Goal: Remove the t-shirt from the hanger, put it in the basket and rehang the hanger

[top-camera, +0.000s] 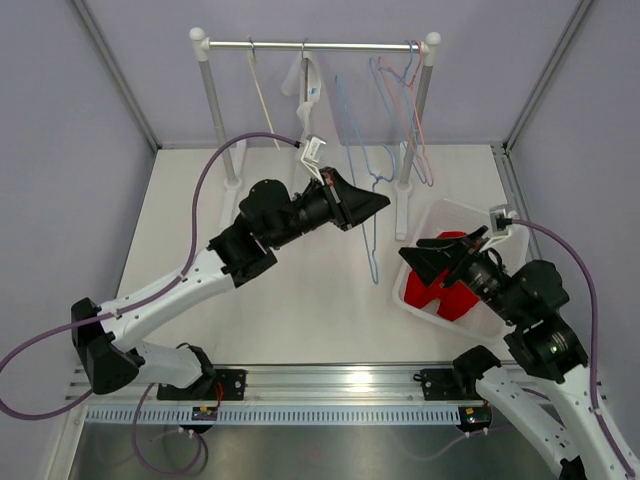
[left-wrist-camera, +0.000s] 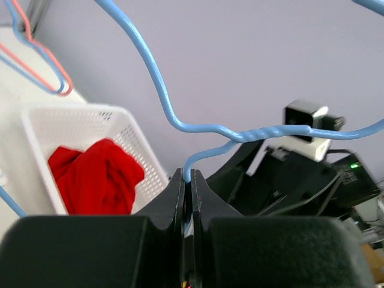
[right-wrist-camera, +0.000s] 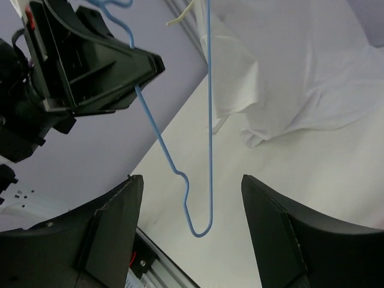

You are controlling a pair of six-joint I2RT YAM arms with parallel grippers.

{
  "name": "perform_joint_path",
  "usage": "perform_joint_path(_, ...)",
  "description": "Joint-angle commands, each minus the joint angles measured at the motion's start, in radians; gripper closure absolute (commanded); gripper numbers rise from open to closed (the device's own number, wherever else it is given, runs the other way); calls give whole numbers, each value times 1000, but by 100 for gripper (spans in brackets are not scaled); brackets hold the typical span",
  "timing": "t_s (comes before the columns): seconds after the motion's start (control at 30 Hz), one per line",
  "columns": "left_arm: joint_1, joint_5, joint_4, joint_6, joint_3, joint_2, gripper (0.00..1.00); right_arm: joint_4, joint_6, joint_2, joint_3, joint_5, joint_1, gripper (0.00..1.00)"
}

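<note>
My left gripper [top-camera: 375, 203] is shut on the twisted neck of a bare blue wire hanger [top-camera: 372, 240], held above the table's middle. In the left wrist view the jaws [left-wrist-camera: 192, 177] pinch the blue wire [left-wrist-camera: 198, 127]. The red t-shirt [top-camera: 445, 290] lies crumpled in the white basket [top-camera: 445, 212], off the hanger; it also shows in the left wrist view [left-wrist-camera: 96, 177]. My right gripper [top-camera: 440, 262] is open and empty above the basket. In the right wrist view [right-wrist-camera: 191, 180] the hanger [right-wrist-camera: 207, 150] hangs in front of it.
A clothes rail [top-camera: 315, 45] stands at the back with several blue and pink hangers [top-camera: 405, 90] and a white one [top-camera: 305, 80]. Its right post base [top-camera: 405, 215] is next to the basket. White cloth [right-wrist-camera: 288, 78] shows in the right wrist view.
</note>
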Motion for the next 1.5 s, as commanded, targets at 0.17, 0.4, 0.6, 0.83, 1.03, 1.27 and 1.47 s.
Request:
perform_joint_path(0.17, 15, 25, 195, -101, 69, 71, 100, 51, -109, 189, 29, 47, 247, 26)
perform_joint_path(0.4, 24, 37, 227, -138, 63, 77, 100, -38, -161, 286, 95, 355, 405, 35)
perform_joint_path(0.6, 29, 8, 182, -124, 38, 45, 100, -125, -189, 346, 145, 556, 482, 62)
perform_joint_path(0.83, 55, 17, 121, -83, -8, -15, 85, -227, -174, 415, 236, 704, 583, 100)
perform_joint_path(1.03, 61, 13, -37, 34, -54, -170, 15, -484, -45, 519, 405, 742, 583, 100)
perform_joint_path(1.27, 59, -91, -315, 187, -185, -510, 1, -555, -59, 643, 492, 739, 574, 100)
perform_joint_path(1.47, 59, -311, -556, 247, -334, -831, 1, -580, -144, 789, 625, 663, 470, 100)
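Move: The blue hanger is already in the left gripper. Its free near end lies about 7 cm left, 2 cm ahead and 9 cm below the open right gripper, or some 6 cm back, 2 cm left and 14 cm below the left one. The basket is roughly 13 cm ahead, 15 cm right and 31 cm below the right gripper; the rack's pink and blue hangers hang about 14 cm ahead and 4 cm right of the left gripper. Hold the blue hanger nearly still with the left gripper while you sweep the right one left and down about 7 cm each way and pinch the wire near the hanger's near end. Only then open the left gripper and draw it away, some 20 cm left and 9 cm back; keep the right shut, tipping its fingers down about 40 degrees and easing slightly forward. ##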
